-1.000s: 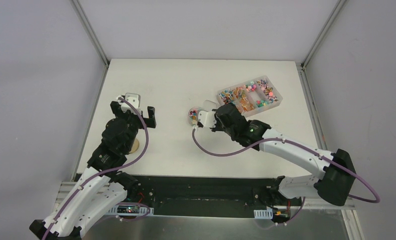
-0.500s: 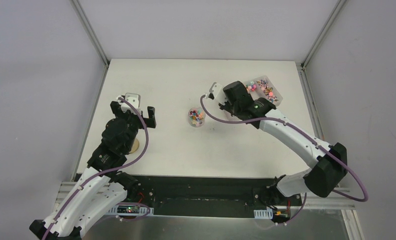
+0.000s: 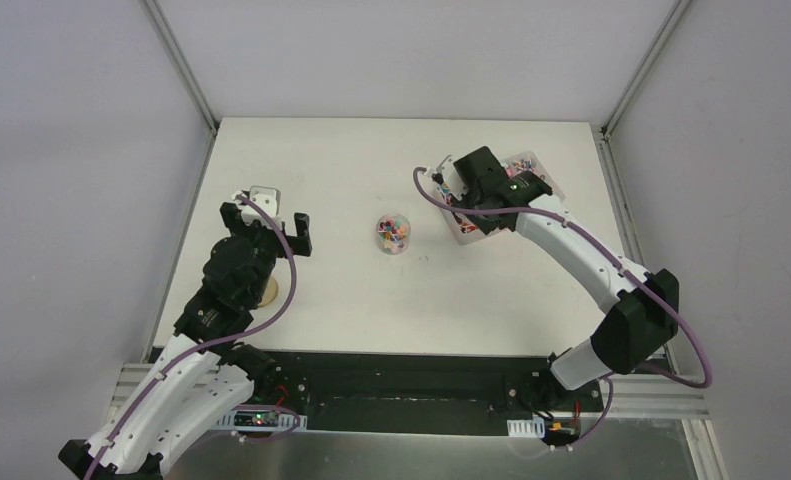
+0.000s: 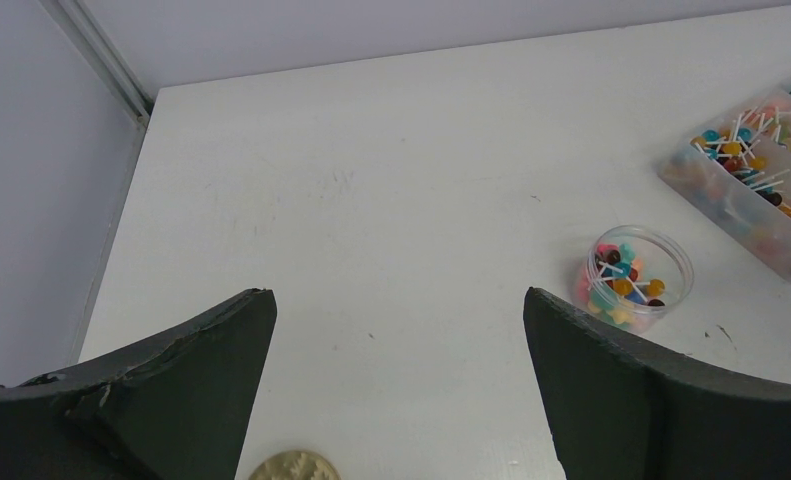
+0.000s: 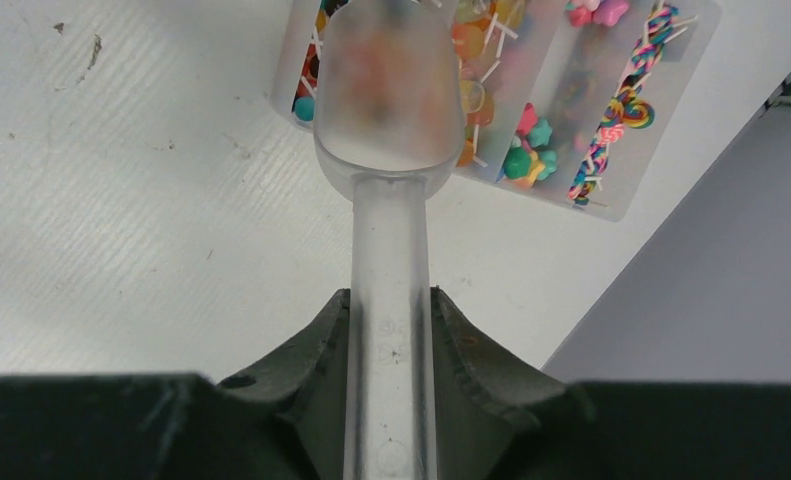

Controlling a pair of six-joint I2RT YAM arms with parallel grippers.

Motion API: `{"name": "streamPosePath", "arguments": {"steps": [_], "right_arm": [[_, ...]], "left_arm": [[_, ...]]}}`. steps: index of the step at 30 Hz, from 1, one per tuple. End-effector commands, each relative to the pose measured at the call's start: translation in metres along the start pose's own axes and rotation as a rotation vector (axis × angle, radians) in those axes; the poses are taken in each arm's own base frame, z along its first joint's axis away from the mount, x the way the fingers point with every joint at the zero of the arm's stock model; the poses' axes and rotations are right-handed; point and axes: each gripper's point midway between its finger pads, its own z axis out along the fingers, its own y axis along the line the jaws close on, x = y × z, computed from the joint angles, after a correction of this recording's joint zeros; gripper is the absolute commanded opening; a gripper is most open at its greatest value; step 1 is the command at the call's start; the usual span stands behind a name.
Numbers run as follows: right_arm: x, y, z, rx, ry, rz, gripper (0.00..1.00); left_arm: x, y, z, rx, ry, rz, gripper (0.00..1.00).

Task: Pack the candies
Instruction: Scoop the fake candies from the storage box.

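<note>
The candies are tiny multicoloured pieces. Some fill a small clear jar (image 3: 392,232) (image 4: 633,278) at mid-table, and more lie in a clear divided tray (image 3: 539,172) (image 5: 671,110) at the back right. My right gripper (image 3: 460,200) (image 5: 391,300) is shut on the handle of a clear plastic scoop (image 5: 389,200). The scoop's bowl (image 5: 391,90) hovers over the tray's left compartment. My left gripper (image 3: 271,215) (image 4: 399,300) hangs open over bare table on the left, with nothing between its fingers.
A round wooden disc lid (image 4: 293,467) (image 3: 268,293) lies on the table under the left gripper, partly hidden by that arm from above. The right arm covers most of the tray from above. The table's right edge (image 5: 671,230) runs just beyond the tray.
The right arm has swung with the scoop from above the jar back and to the right, over the tray. The left arm has not moved.
</note>
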Motion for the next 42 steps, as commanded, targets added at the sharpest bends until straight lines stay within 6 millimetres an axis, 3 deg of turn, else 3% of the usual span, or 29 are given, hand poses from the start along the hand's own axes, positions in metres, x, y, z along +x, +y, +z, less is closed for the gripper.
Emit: {"name": "streamPosePath", "arguments": {"steps": [1, 20, 28, 42], "right_arm": [[0.008, 0.0, -0.001, -0.008, 0.072, 0.054, 0.0], [0.005, 0.004, 0.025, -0.023, 0.131, 0.067, 0.0], [0.006, 0.009, 0.047, -0.035, 0.183, 0.051, 0.0], [0.014, 0.015, 0.068, -0.047, 0.087, 0.144, 0.0]], "left_arm": [[-0.007, 0.002, 0.0, -0.012, -0.033, -0.016, 0.99], [-0.006, 0.001, 0.0, -0.003, -0.032, -0.01, 0.99], [-0.006, 0.001, 0.0, -0.005, -0.032, -0.01, 0.99], [-0.005, 0.001, 0.001, -0.004, -0.028, -0.006, 0.99]]}}
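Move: Ahead of the right hand, which holds the scoop by its handle, the leftmost lollipop compartment of the storage box lies about 10 cm forward, 5 cm left and 17 cm down. The orange candies are about 11 cm ahead, barely right of the hand and equally low; the jar stands some 21 cm left and 2 cm forward, 15 cm down. From the idle left hand, that compartment is about 16 cm forward, 38 cm right and 25 cm down. Lowering the scoop into the leftmost compartment, the right hand sinks about 7 cm in all: first down with a slight draw back, then about 3 cm forward while still sinking, and steeply down at the end. The fingers keep their hold on the handle as the wrist tips them some 8 degrees further down and turns slightly clockwise, and the bowl comes in among the lollipops. ##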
